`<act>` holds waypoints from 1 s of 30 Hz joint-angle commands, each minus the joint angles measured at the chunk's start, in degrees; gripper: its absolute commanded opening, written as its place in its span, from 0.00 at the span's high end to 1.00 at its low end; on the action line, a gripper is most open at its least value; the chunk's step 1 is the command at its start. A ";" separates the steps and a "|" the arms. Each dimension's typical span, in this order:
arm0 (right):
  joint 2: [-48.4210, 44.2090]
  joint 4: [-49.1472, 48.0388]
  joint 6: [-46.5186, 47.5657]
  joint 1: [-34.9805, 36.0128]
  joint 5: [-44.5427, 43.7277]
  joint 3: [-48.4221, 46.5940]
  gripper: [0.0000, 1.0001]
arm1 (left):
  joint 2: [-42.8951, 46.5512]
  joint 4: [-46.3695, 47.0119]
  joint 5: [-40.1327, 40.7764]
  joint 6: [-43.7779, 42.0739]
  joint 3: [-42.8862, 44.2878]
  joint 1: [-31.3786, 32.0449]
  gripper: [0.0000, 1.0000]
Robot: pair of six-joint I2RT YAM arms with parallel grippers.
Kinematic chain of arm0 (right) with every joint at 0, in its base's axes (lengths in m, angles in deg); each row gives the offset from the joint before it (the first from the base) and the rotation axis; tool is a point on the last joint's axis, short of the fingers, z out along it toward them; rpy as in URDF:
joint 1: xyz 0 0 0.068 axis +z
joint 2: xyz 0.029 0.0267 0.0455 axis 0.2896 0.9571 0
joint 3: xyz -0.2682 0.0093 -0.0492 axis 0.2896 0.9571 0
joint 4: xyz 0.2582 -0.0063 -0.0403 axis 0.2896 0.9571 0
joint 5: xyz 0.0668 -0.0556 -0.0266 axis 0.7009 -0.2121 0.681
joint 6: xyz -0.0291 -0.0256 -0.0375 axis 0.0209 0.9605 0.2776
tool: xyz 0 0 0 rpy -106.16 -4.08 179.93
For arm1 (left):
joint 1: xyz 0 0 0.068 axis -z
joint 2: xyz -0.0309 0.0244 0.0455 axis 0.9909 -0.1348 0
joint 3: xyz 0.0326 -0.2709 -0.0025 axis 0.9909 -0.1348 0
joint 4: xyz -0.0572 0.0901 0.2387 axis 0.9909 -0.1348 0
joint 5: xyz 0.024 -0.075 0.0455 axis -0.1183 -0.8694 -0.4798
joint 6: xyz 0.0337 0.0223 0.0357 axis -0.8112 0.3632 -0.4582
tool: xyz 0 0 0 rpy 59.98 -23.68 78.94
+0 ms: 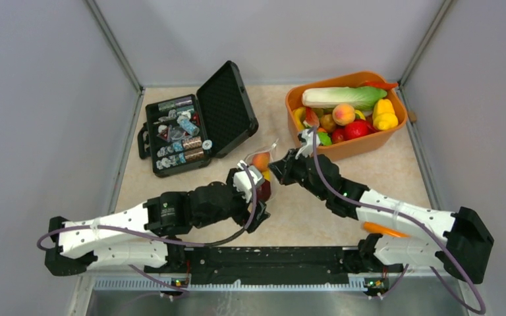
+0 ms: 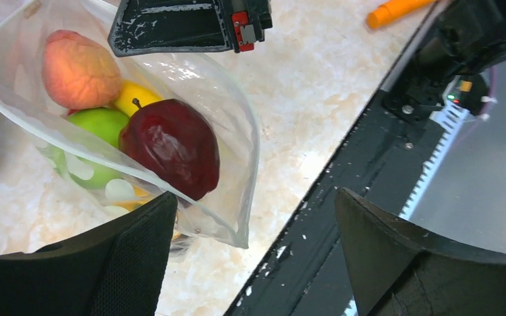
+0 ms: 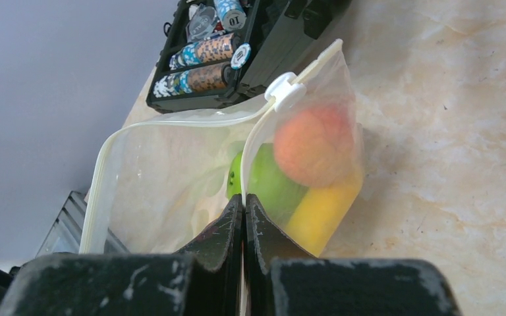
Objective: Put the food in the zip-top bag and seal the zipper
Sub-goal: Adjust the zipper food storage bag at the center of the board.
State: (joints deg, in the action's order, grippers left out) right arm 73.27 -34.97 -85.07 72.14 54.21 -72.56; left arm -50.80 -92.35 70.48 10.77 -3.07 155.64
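Note:
The zip-top bag (image 2: 234, 118) stands open on the table between both arms. Inside it are food pieces: a peach (image 2: 79, 69), a green apple (image 2: 95, 128), a dark red apple (image 2: 171, 148) and a yellow piece (image 3: 323, 210). My right gripper (image 3: 244, 201) is shut on the bag's rim by the zipper (image 3: 171, 122), whose white slider (image 3: 284, 92) sits at the far end. My left gripper (image 2: 250, 217) is open just past the bag's lower corner, with nothing between its fingers. From above, the bag (image 1: 267, 150) sits between the left gripper (image 1: 258, 201) and the right gripper (image 1: 275, 164).
An orange tub (image 1: 362, 146) full of toy food stands at the back right. A black case (image 1: 227, 105) lies open at the back left. An orange carrot (image 1: 385, 230) rests by the right arm. The black base rail (image 2: 342, 197) runs close to the bag.

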 commanded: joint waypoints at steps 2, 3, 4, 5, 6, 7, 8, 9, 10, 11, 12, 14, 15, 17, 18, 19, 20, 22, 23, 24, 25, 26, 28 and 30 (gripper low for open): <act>1.69 -0.40 -2.44 -0.19 2.02 -5.44 1.00 | -0.36 0.58 18.12 0.80 -0.89 4.97 0.11; 1.84 -0.67 -2.72 -0.20 2.41 -5.73 1.00 | -0.47 0.33 19.16 0.93 -1.01 5.32 0.10; 1.92 -1.11 -2.96 -0.19 2.82 -5.86 1.00 | -0.72 0.18 20.17 0.99 -1.02 5.66 0.09; 1.91 -1.47 -2.91 -0.16 3.09 -6.00 1.00 | -1.05 0.13 21.24 1.00 -1.10 6.12 0.08; 2.01 -1.61 -2.95 -0.20 3.28 -6.16 1.00 | -1.58 0.00 22.29 1.00 -0.99 6.46 0.08; 1.99 -1.65 -3.06 -0.20 3.32 -6.41 1.00 | -2.38 -0.25 23.98 1.00 -0.83 7.00 0.09; 2.03 -1.63 -2.99 -0.20 3.21 -6.60 1.00 | -3.39 -0.51 25.82 1.00 -0.58 7.92 0.09; 2.14 -1.44 -2.98 -0.20 3.19 -6.94 1.00 | -4.30 -0.89 27.77 0.96 -0.19 8.97 0.09; 2.28 -1.17 -2.99 -0.16 2.95 -7.25 1.00 | -5.27 -1.34 29.77 0.92 0.16 10.13 0.09; 2.49 -0.78 -3.06 -0.19 2.94 -7.55 1.00 | -6.08 -2.02 31.40 1.10 0.65 11.10 0.09; 2.65 -0.37 -3.04 -0.20 2.82 -7.74 1.00 | -6.86 -2.79 32.72 1.43 1.08 11.92 0.08; 2.80 0.19 -3.00 -0.18 2.75 -8.14 1.00 | -7.83 -3.28 33.90 2.05 1.37 12.48 0.07; 2.88 0.29 -3.04 -0.20 2.75 -8.29 1.00 | -8.03 -3.36 34.11 2.18 1.17 12.56 0.07; 2.92 0.30 -3.05 -0.20 2.79 -8.41 1.00 | -8.33 -3.70 35.60 3.30 0.93 12.65 0.08; 2.81 0.31 -3.08 -0.20 2.84 -8.50 1.00 | -8.50 -4.20 36.47 3.97 0.93 12.62 0.09; 2.74 0.18 -3.04 -0.18 2.89 -8.48 1.00 | -8.57 -4.61 37.14 4.37 0.91 12.65 0.12; 2.63 0.07 -3.03 -0.14 2.92 -8.40 1.00 | -8.42 -4.93 38.03 4.83 0.92 12.66 0.16; 2.53 -0.05 -2.99 -0.19 2.88 -8.20 1.00 | -7.88 -4.46 39.33 4.82 0.85 12.66 0.27; 2.51 -0.05 -3.03 -0.19 2.96 -8.13 1.00 | -7.51 -3.54 39.58 4.15 0.64 12.70 0.33; 2.40 -0.05 -3.05 -0.16 3.07 -8.02 1.00 | -7.15 -2.26 39.58 3.13 0.34 12.67 0.39; 2.28 -0.11 -3.05 -0.19 3.20 -7.88 1.00 | -6.90 -0.98 39.07 2.06 -0.03 12.66 0.44; 2.14 -0.21 -3.11 -0.19 3.30 -7.72 1.00 | -6.65 0.18 37.98 0.98 -0.37 12.66 0.49; 1.78 -0.24 -3.10 -0.20 3.40 -7.56 1.00 | -6.60 1.45 37.07 0.21 -0.82 12.66 0.62; 1.43 0.13 -2.74 -0.20 3.32 -7.62 1.00 | -6.72 1.59 36.60 0.40 -1.00 12.61 0.75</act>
State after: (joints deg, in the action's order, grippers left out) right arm 76.13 -32.58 -87.56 72.10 56.89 -77.41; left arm -58.76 -94.87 106.98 12.39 -3.79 168.07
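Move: The left hand, open, is going for the near corner of the zip-top bag's mouth, roughly 3 cm ahead, level sideways and some 4 cm below. From the left hand, the dark red fruit inside lies about 9 cm ahead, 2 cm right and 12 cm down, with the peach some 18 cm ahead, 1 cm right and 12 cm down. The right hand already pinches the bag's right rim; from it the corner lies about 11 cm back and 4 cm left, at nearly its own height. The left fingers straddle the bag mouth's near corner and close from wide open to about a third, bringing the two rim films together between the tips. To get there the hand eases forward and left, sinks about 3.5 cm, then edges on forward and rises slightly, swinging some 30 degrees counter-clockwise overall to point more forward. The right hand, shut on the rim, draws it about 2 cm left and slightly up, then holds. ##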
